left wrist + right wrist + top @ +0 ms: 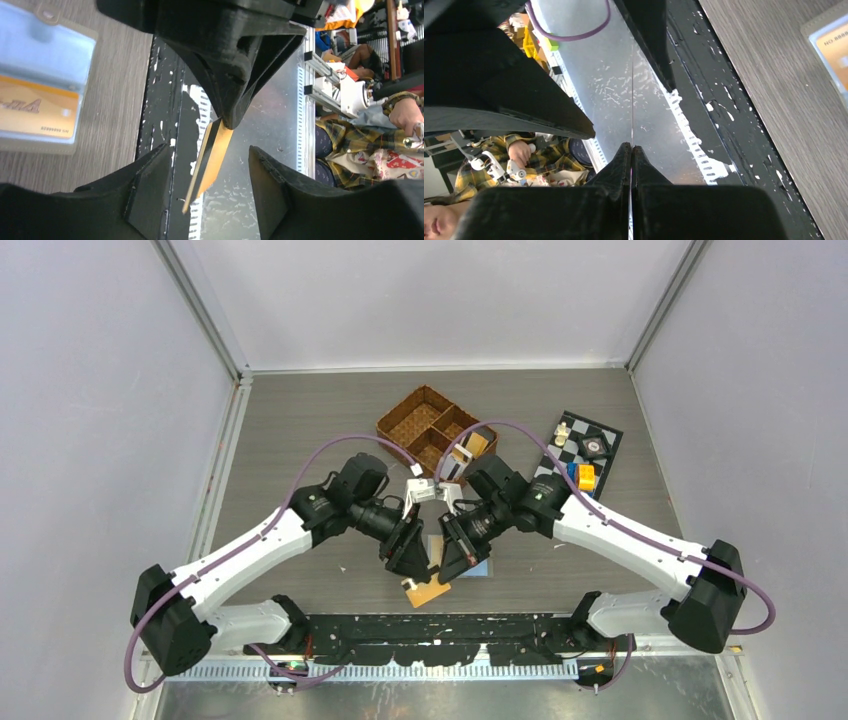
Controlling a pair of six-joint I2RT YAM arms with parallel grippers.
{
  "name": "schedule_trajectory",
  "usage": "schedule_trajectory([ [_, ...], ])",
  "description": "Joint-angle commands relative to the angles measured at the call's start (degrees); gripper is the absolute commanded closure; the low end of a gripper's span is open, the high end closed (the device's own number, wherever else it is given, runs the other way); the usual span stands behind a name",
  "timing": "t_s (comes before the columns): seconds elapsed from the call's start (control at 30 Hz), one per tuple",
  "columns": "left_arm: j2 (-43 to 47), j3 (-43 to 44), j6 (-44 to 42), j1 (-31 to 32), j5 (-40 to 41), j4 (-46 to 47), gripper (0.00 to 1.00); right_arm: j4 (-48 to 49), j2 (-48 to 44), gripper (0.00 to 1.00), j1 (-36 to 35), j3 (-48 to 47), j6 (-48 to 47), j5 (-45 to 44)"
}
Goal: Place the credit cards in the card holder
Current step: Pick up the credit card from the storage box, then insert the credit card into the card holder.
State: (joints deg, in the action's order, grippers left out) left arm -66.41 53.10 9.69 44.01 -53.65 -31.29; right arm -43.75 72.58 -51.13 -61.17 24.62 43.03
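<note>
An orange credit card (210, 155) hangs edge-on over the table's front edge, and my right gripper (228, 121) is shut on its top. It shows as a thin line (632, 100) above the right gripper (631, 146) in the right wrist view. My left gripper (209, 150) is open, one finger on each side of the card with gaps to both. From above, the card (428, 591) sticks out below the left gripper (412, 565) and right gripper (452, 562). The open card holder (42, 30) lies flat beside them, with another orange card (37, 112) in its clear sleeve.
A brown wicker basket (412, 420) stands at the back centre with cards (475, 445) in one compartment. A checkered mat (600, 430) with small objects lies at the back right. A black strip (440, 625) runs along the near table edge.
</note>
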Motion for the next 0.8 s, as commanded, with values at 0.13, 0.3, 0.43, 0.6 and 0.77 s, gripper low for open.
schedule_trajectory([
  [0.13, 0.73, -0.44, -0.43, 1.51, -8.4, 2.96, 0.59, 4.5, -2.84, 0.99, 0.16, -1.93, 0.5, 4.48],
  [0.3, 1.11, -0.54, -0.36, 1.61, -8.72, 2.89, 0.81, 3.44, -2.96, 1.0, 0.17, -2.59, -0.35, 3.56],
  [0.43, 1.31, -0.55, -0.37, 1.62, -9.02, 2.73, 1.0, 2.39, -3.17, 1.0, 0.17, -2.9, -1.02, 1.28],
  [0.6, 1.81, -0.5, -0.45, 1.61, -7.34, 2.16, 1.0, 1.89, -4.53, 0.66, 1.0, -2.58, -1.22, -3.57],
  [0.77, 2.65, -2.24, 6.07, 1.61, 5.89, 5.07, 1.0, 1.82, -7.54, 0.35, 7.98, 1.24, 0.02, -7.2],
])
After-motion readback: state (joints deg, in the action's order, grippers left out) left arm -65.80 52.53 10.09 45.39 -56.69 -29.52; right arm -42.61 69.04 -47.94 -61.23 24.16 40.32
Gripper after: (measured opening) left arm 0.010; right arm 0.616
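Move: The credit card is already pinched in the right gripper and reaches between the open left fingers, its middle about 2 cm right, 1 cm back and 1 cm below the left hand. From the right hand, the left fingers are some 5 cm to the left and 1 cm lower. From the left hand, the open card holder lies about 7 cm ahead, 8 cm right and 17 cm down; the storage box is about 31 cm ahead, 4 cm right. Ease the left gripper back about 2 cm and up 1 cm around the card while the right, rising 1.5 cm, keeps its pinch. Shut the left fingers on the card and hold there. Only then open the right fingers to let go of it, and start drawing the right hand forward by some 2.5 cm. ##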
